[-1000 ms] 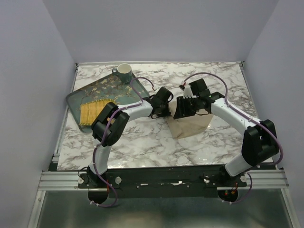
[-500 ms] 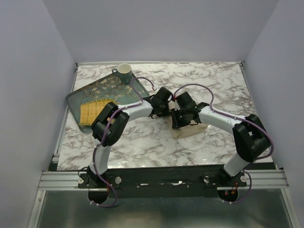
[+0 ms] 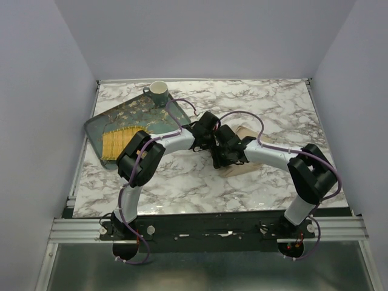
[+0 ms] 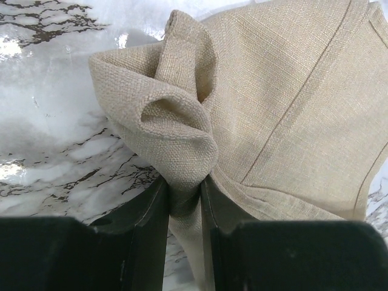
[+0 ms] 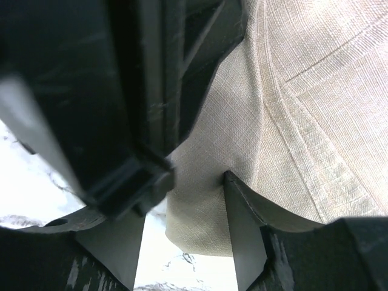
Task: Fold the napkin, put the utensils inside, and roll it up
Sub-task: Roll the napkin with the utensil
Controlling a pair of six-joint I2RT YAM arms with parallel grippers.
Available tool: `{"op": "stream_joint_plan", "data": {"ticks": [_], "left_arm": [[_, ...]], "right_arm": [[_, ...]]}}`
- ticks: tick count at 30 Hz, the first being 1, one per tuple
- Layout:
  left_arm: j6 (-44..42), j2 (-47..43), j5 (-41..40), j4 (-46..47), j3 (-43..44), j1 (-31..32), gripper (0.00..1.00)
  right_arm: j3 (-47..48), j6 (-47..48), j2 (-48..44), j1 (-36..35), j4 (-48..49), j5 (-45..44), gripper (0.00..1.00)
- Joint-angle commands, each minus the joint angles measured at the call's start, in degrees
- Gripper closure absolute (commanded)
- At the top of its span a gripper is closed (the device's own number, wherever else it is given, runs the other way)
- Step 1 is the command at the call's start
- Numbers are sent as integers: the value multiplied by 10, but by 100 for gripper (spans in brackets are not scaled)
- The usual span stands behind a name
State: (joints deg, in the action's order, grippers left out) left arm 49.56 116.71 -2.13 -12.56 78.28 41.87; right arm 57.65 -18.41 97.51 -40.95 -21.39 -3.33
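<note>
The beige napkin lies at mid-table, mostly under the two gripper heads. My left gripper is shut on a bunched fold of the napkin; the left wrist view shows the cloth pinched between the jaws of the left gripper and puffing up above them. My right gripper sits right beside it. In the right wrist view the right gripper is open around a loose edge of the napkin, with bare table showing between the cloth and one finger. The utensils are out of view.
A dark teal floral tray lies at the back left with a yellow woven mat on it. A cup stands at the tray's far corner. The left gripper's black body fills the upper left of the right wrist view.
My right gripper has come down to the napkin beside the left gripper, and its jaws now stand apart. The left gripper has kept its hold and place.
</note>
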Motion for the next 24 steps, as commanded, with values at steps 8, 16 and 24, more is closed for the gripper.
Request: {"op": "stream_joint_plan", "data": {"ticks": [8,16,24], "left_arm": [[4,9,13,-27,-48,0,69],[19,1,21,-7,-74,-9,69],[-2,-37,41,5,-87,-26,61]], "right_arm": [[-53,-158,87,-76,-30,-199,50],[-77,-186,155,-95,-9,-229,62],[-130,-150,105,-93,83,-142,98]]}}
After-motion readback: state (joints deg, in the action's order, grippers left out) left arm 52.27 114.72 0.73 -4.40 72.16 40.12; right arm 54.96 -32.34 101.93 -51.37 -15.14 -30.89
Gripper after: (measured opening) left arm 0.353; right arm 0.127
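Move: The near end of the napkin roll sits almost between your open right fingers, about 1 cm ahead and some 2 cm below. The part pinched by the left gripper is roughly 8 cm ahead and 3 cm left; the flat napkin's middle lies about 8 cm ahead and 11 cm right. The tray's middle is some 19 cm ahead and 34 cm left. From the left hand, that near end lies about 7 cm back and 3 cm right. Lower the right gripper about 2 cm onto the near end of the napkin roll, turning it clockwise and swinging the fingertips forward some 15 degrees each as it sinks and eases slightly forward. Then close its fingers from well open to nearly shut, pinching the cloth. Keep the left gripper's hold farther along the roll, staying in place with only a slight roll of the wrist. ##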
